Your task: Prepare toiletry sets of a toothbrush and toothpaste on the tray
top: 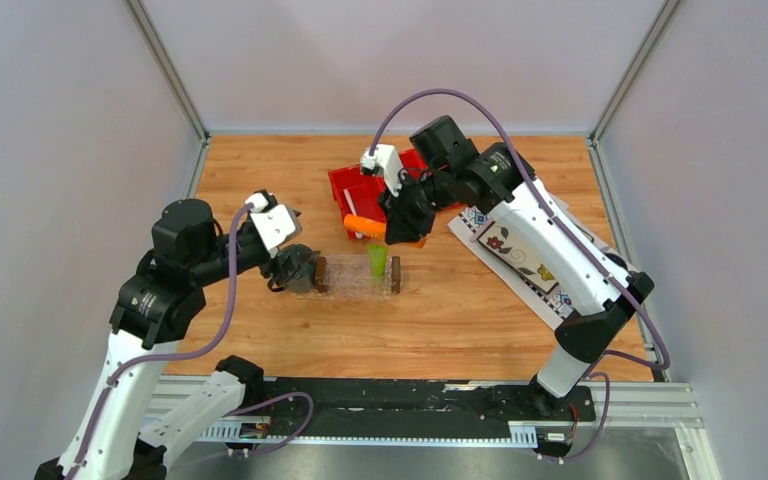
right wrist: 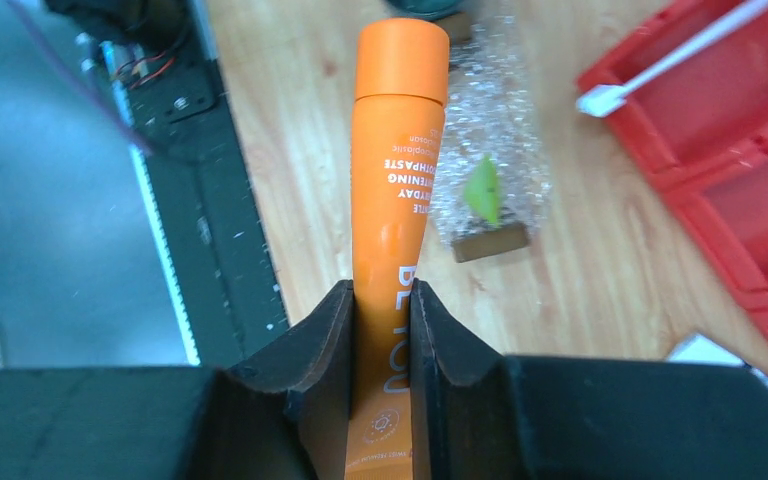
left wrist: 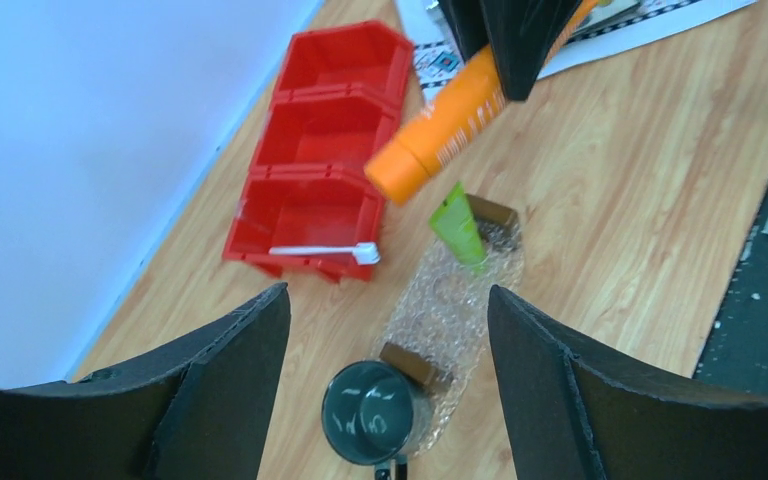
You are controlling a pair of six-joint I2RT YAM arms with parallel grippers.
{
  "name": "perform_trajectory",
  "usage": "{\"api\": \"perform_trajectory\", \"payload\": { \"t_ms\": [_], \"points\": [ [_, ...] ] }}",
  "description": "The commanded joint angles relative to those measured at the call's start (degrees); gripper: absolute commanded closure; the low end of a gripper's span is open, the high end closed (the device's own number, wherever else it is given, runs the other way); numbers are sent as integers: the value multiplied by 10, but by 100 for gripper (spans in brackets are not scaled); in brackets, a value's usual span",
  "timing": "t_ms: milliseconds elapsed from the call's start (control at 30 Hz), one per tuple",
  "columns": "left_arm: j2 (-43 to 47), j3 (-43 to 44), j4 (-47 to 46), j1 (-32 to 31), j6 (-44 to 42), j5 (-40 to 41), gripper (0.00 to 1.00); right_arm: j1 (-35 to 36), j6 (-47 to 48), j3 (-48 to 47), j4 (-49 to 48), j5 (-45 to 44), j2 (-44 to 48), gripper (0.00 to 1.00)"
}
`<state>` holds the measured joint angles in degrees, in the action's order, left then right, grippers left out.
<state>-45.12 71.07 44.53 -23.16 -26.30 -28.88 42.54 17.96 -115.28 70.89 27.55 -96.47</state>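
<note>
My right gripper [right wrist: 382, 295] is shut on the flat end of the orange toothpaste [right wrist: 395, 170] tube, which is held in the air, cap forward. In the top view the orange toothpaste [top: 365, 225] hangs just above and behind the clear tray [top: 350, 278]. The lime green toothpaste [left wrist: 458, 228] stands at the tray's [left wrist: 445, 320] right end by a brown handle. A white toothbrush [left wrist: 320, 252] lies in the nearest compartment of the red bin [left wrist: 330, 110]. My left gripper [left wrist: 388, 300] is open and empty, above the tray's left end.
A dark grey-green mug [left wrist: 373, 412] stands against the tray's left handle, below my left fingers. The flower-patterned cloth [top: 520, 255] lies at the right, under the right arm. The red bin [top: 355, 185] sits behind the tray.
</note>
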Motion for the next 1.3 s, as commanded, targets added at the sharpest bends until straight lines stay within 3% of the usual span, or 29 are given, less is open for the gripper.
{"api": "perform_trajectory", "payload": {
  "t_ms": [0, 267, 733, 1200, 1267],
  "points": [
    [-3, 28, 13, -9, -19, -91, 19, 22, 43, -1, 25, 65, 32, 99],
    [-29, 36, 60, -107, -81, -59, 18, 58, 59, -35, 57, 96, 8, 99],
    [-100, 35, 43, -181, -136, 7, 17, 72, 72, -72, 84, 131, -30, 99],
    [-100, -23, 4, -204, -146, 53, 53, 73, 80, -83, 97, 158, -43, 98],
    [-101, -23, 2, -204, -144, 52, 67, 75, 80, -84, 99, 158, -44, 98]
  ]
}}
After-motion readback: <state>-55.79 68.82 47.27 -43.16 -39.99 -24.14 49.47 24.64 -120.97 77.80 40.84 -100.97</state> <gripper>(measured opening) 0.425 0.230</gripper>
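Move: The orange toothpaste, held near its tail in the right gripper, has its middle about 14 cm to the left gripper's right, 5 cm ahead and 6 cm lower. The mug stands some 5 cm ahead of the left gripper and 22 cm below. From the right gripper the open left gripper is about 19 cm to the left, 5 cm back and 5 cm higher; the green toothpaste lies 5 cm ahead, 5 cm left and 18 cm below. Keep the right gripper's hold on the orange toothpaste and carry it back about 7 cm and 4 cm left, swinging counter-clockwise, then hold it there. Bring the open left gripper right and down, about 7 cm each, drawing back early and turning some 20 degrees clockwise; then close its fingers around the tube near the cap end. ##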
